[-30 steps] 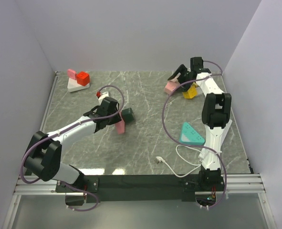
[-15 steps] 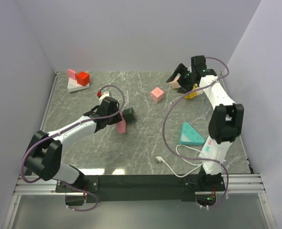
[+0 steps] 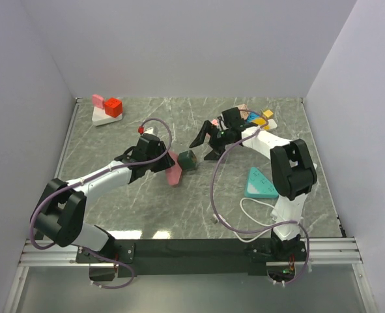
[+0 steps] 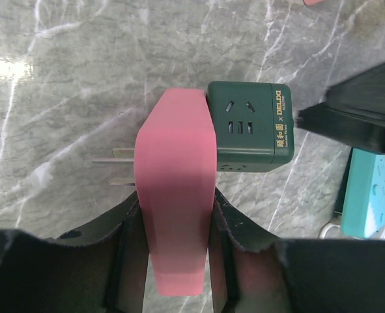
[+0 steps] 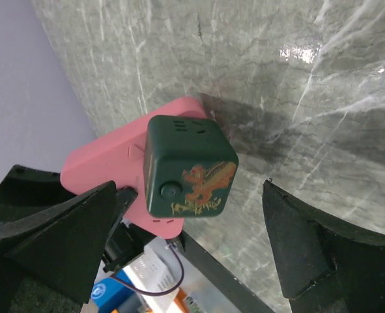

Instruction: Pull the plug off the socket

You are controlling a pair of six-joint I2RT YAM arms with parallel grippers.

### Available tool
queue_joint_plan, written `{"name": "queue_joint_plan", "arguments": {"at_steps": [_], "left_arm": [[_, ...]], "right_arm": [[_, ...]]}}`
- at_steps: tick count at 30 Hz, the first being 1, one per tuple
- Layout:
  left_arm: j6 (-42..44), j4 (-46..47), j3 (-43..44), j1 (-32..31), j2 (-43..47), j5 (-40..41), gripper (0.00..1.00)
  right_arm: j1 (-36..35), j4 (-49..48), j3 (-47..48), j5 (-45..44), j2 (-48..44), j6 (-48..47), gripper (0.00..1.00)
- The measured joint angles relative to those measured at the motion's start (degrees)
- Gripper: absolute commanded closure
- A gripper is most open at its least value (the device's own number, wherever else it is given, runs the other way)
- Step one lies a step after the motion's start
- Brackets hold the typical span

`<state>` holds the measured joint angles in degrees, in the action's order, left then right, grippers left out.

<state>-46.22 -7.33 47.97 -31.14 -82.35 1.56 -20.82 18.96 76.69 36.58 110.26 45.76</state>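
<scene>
A pink socket block (image 4: 174, 195) is held off the table with two metal prongs (image 4: 114, 156) sticking out of its left side. My left gripper (image 4: 174, 225) is shut on it, one finger (image 4: 130, 235) against each flank. A dark green cube plug (image 4: 249, 127) sits plugged into the block's right side. From above, the block (image 3: 174, 172) and cube (image 3: 187, 160) lie mid-table ahead of the left gripper (image 3: 168, 164). My right gripper (image 3: 201, 151) stands wide open just right of the cube. In the right wrist view its fingers (image 5: 68, 235) flank the cube (image 5: 189, 166) without touching it.
A teal triangular power strip (image 3: 260, 184) and a white cable with a plug (image 3: 231, 225) lie near the right arm's base. Red and pink blocks on a white base (image 3: 106, 109) stand at the back left. Coloured blocks (image 3: 260, 119) sit at the back right.
My right arm swung from the back right corner to mid-table, let a pink cube go on the way and opened wide around the green cube. The left gripper shifted slightly right, still holding the block.
</scene>
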Motion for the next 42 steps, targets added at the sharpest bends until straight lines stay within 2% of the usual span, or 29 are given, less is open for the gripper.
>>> {"name": "queue_joint_plan", "arguments": {"at_steps": [12,18,19,21,22,23,24,34,42], "left_arm": [[-0.5,0.87,-1.05,0.0,0.68,-0.42,0.99],[-1.05,0.96,-1.05,0.0,1.68,-0.44,0.99],[-1.07,0.66,-1.14,0.0,1.84,-0.44,0.99],[-1.2,0.61,-1.33,0.0,1.86,-0.42,0.99],[-1.33,0.66,-1.36,0.07,1.86,-0.28,0.99],[-1.4,0.74,-1.36,0.15,1.92,-0.2,0.99],[-1.51,0.87,-1.36,0.33,1.95,-0.11,0.99],[-0.35,0.83,-1.38,0.33,2.16,0.85,0.99],[0.04,7.61,-1.42,-0.33,3.13,0.66,0.99]], "right_arm": [[-3.74,-4.0,0.02,2.54,4.66,8.52,0.02],[-6.29,-4.79,0.39,4.13,7.87,11.34,0.18],[-6.47,-5.11,0.76,4.7,8.44,11.8,0.28],[-6.62,-5.75,1.64,5.68,9.27,12.63,0.4],[-6.69,-6.01,1.92,5.99,9.57,13.14,0.61],[-6.69,-6.4,2.16,6.47,9.88,13.62,0.75],[-6.62,-6.95,2.36,7.1,10.19,14.21,1.0],[-5.75,-6.14,3.72,10.03,11.06,13.2,1.0],[-0.61,7.91,14.05,18.75,12.94,0.63,1.0]]}}
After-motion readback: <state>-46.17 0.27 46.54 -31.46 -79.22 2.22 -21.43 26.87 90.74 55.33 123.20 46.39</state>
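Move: Some 6 cm to the left of the open right hand, 3 cm nearer the base and 3 cm lower, sits the green plug cube, joined to the right side of the pink socket that the left hand holds. From the right hand the pink socket is about 11 cm left, 5 cm back and 3 cm down; a loose pink block lies roughly 15 cm ahead, 11 cm right and 4 cm below. From the left hand the green plug is about 6 cm right and 1 cm ahead, nearly level. Reaching left about 7 cm while sinking and drawing back some 3 cm each, the right hand tips down and closes its fingers on the green plug. It then heads back up, right and slightly forward, about 5 cm, keeping its pinch; the left hand keeps hold of the pink socket, at first nearly still, then rising about 3 cm with it and tilting up a little. ##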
